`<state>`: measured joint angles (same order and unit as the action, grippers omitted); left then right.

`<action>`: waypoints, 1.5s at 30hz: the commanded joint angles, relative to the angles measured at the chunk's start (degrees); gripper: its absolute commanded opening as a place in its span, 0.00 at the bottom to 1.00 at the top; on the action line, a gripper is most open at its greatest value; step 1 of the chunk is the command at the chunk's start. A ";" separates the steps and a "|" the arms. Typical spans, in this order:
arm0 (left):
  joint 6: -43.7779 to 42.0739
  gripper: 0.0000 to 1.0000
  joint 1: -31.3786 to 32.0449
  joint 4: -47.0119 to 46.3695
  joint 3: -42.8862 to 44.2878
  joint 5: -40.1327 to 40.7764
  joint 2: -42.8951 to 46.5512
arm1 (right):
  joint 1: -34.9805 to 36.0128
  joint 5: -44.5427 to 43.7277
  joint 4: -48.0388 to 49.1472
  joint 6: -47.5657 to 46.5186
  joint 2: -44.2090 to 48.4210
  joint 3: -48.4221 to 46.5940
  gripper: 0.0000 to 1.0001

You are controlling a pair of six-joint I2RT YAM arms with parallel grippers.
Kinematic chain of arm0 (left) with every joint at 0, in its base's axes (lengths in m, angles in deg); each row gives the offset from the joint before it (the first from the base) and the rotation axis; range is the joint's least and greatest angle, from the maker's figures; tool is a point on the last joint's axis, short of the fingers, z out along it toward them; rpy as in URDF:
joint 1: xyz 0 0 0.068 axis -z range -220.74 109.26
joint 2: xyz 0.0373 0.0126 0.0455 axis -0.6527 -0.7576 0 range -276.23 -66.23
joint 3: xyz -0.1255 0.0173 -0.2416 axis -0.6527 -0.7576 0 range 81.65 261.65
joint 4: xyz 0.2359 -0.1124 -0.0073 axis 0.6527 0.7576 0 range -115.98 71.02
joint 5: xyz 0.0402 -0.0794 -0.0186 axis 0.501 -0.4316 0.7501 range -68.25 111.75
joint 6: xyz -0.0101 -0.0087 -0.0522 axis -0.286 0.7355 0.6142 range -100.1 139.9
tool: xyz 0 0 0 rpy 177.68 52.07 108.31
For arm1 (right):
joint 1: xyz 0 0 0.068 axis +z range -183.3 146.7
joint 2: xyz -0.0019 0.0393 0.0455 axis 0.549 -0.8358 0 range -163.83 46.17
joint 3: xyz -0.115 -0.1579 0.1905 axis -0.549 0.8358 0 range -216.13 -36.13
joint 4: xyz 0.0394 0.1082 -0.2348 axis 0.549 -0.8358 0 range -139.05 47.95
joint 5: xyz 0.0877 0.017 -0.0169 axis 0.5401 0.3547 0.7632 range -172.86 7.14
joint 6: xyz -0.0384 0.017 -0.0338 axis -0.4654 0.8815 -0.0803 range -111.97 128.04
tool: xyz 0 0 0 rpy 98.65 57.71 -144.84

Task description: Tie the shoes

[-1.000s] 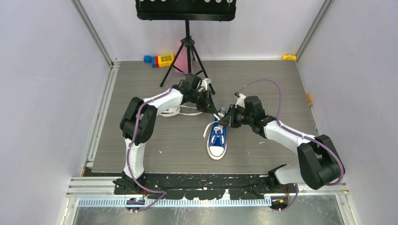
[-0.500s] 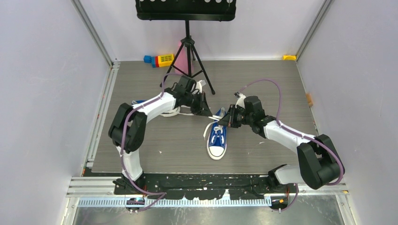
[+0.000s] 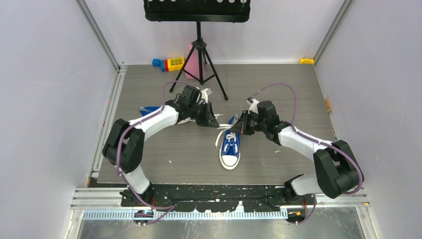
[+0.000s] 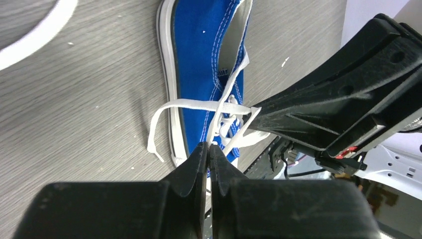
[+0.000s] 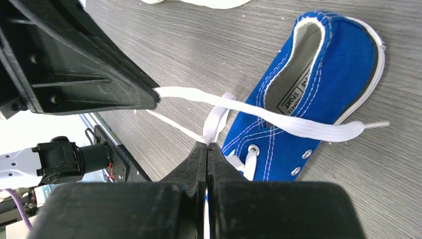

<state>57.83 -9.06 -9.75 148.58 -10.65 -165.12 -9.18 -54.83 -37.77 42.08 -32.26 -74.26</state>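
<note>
One blue shoe (image 3: 230, 149) with a white toe cap lies mid-table, toe toward the arm bases. Its white laces (image 3: 225, 130) are drawn up and crossed over the tongue. My left gripper (image 3: 216, 125) sits just left of the shoe's heel and is shut on one white lace (image 4: 215, 119). The right gripper (image 3: 233, 129) hangs over the heel, shut on the other lace (image 5: 214, 124). In the right wrist view a flat lace (image 5: 278, 119) runs from the left fingers (image 5: 99, 84) across the shoe opening (image 5: 323, 74). The second shoe (image 3: 148, 110) shows only partly behind the left arm.
A black tripod stand (image 3: 199, 55) is planted at the back centre, beside coloured blocks (image 3: 169, 63) and a pink object (image 3: 191, 59). A yellow piece (image 3: 307, 60) sits in the back right corner. Walls close in both sides of the grey tabletop (image 3: 278, 164).
The left arm has swung its elbow out to the left and its gripper has drawn back leftward with the lace. The second shoe now shows. The right gripper has barely moved.
</note>
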 commanded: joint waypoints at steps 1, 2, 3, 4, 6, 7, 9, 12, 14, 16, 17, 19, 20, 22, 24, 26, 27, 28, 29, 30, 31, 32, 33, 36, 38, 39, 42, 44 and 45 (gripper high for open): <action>-3.67 0.06 -1.53 1.90 -1.78 5.67 6.40 | -0.12 -0.72 0.21 0.28 -0.50 -2.30 0.00; -4.66 0.07 -1.68 3.11 -1.76 5.65 6.77 | -0.12 -0.78 0.21 0.31 -0.54 -2.42 0.00; -5.30 0.07 -1.63 4.44 -1.74 5.26 6.95 | -0.12 -0.69 0.20 0.27 -0.73 -2.57 0.00; -5.70 0.07 -1.68 4.82 -1.79 4.31 6.91 | -0.12 -0.61 0.13 0.24 -0.83 -2.64 0.00; -6.14 0.05 -1.62 4.41 -2.28 2.17 6.72 | -0.13 -0.52 0.21 0.36 -0.94 -2.86 0.00; -6.12 0.05 -1.62 4.02 -2.76 1.30 6.73 | -0.13 -0.46 0.13 0.33 -0.99 -2.94 0.00; -6.33 0.05 -1.62 3.25 -3.79 1.52 7.43 | -0.12 -0.43 0.06 0.45 -1.03 -2.98 0.00; -6.60 0.07 -1.62 3.38 -5.22 6.05 9.44 | -0.12 -0.64 -0.41 0.50 -1.13 -3.24 0.00; -7.30 0.08 -1.80 5.81 -5.37 10.62 10.36 | -0.12 -0.83 -0.66 0.50 -1.29 -3.35 0.00; -8.13 0.09 -2.16 9.88 -5.23 15.45 11.07 | -0.12 -1.09 -0.76 0.63 -1.42 -3.49 0.00; -8.26 0.10 -2.42 11.49 -5.42 18.26 11.77 | -0.12 -1.05 -0.76 0.59 -1.39 -3.53 0.00; -8.72 0.12 -2.51 13.82 -6.49 23.41 13.47 | -0.12 -1.12 -0.76 0.65 -1.37 -3.61 0.00; -9.34 0.13 -2.55 13.86 -7.42 24.03 14.48 | -0.12 -1.01 -0.82 0.65 -1.40 -3.62 0.00; -10.64 0.23 -2.50 12.38 -9.54 23.23 16.03 | -0.12 -0.90 -0.76 0.65 -1.46 -3.61 0.00; -13.22 0.35 -2.21 9.39 -11.31 20.85 16.87 | -0.12 -0.62 -0.84 0.60 -1.63 -3.67 0.00; -17.34 0.44 -1.50 5.14 -12.91 19.12 17.52 | -0.12 -0.59 -1.10 0.50 -1.55 -3.79 0.00; -20.44 0.46 -1.19 2.46 -13.71 17.85 17.84 | -0.12 -0.63 -1.42 0.46 -1.60 -3.85 0.00; -22.04 0.47 -0.96 -1.10 -14.36 16.41 18.03 | -0.12 -0.75 -1.76 0.43 -1.63 -3.92 0.00; -24.82 0.48 -0.80 -4.85 -15.18 15.62 18.17 | -0.12 -0.85 -2.32 0.34 -1.60 -4.15 0.00; -26.51 0.48 -0.69 -8.72 -15.88 15.30 18.27 | -0.15 -0.93 -3.14 0.14 -1.52 -4.33 0.00; -28.11 0.49 -0.66 -12.43 -16.16 15.00 17.80 | -0.13 -1.10 -3.86 -0.29 -1.39 -4.48 0.00; -29.67 0.50 -0.66 -15.06 -15.80 14.50 16.74 | -0.13 -1.21 -3.91 -0.36 -1.21 -4.46 0.00; -31.56 0.51 -0.66 -17.42 -15.18 13.82 15.34 | -0.13 -1.34 -5.15 -0.56 -0.87 -4.45 0.00; -36.42 0.53 -0.66 -21.96 -12.14 9.29 10.07 | -0.11 -1.34 -6.29 -1.02 -0.52 -4.65 0.00; -41.39 0.55 -0.70 -23.62 -10.30 3.01 6.57 | -0.12 -1.23 -6.43 -1.06 -0.62 -4.70 0.00; -43.07 0.55 -0.59 -23.78 -9.12 0.96 4.92 | -0.12 -1.12 -6.42 -1.08 -0.65 -4.73 0.00; -46.00 0.54 -0.57 -22.25 -5.29 -1.69 0.20 | -0.13 -0.95 -6.30 -0.99 -0.80 -4.84 0.00; -48.60 0.52 -0.49 -20.21 -2.37 -3.96 -2.58 | -0.11 -0.88 -6.36 -1.12 -0.76 -4.84 0.00; -49.49 0.51 -0.40 -19.58 -1.22 -4.59 -3.86 | -0.12 -0.87 -6.57 -1.21 -0.58 -4.80 0.00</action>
<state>16.43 -9.74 -28.13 141.46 -7.87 -165.30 -9.09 -55.87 -44.55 42.10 -33.75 -76.92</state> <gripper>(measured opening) 0.529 0.025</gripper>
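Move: The left hand holds the stretched lace about 6 cm to the left of, 2 cm farther out than and 1 cm above the pinched lace in the right fingertips. From the left hand the near shoe's middle is 6 cm right, 6 cm back and 6 cm down, a hanging lace tail lies 4 cm back and 4 cm down, and the far shoe's lace ends lie 6 cm ahead, 10 cm down. The pinched lace is right at the right hand's finger pads. The left hand draws its lace away from the right hand, rising slightly and then sinking as it goes, nearly 10 cm to the left and a little back, and opens its fingers to about half near the end of the pull, letting go of the lace; then it swings back some 8 cm right and 6 cm forward with open fingers, rolling about 50 degrees about its own pointing direction. The right hand keeps its pinch on the lace over the shoe, sinking only about 1 cm. ##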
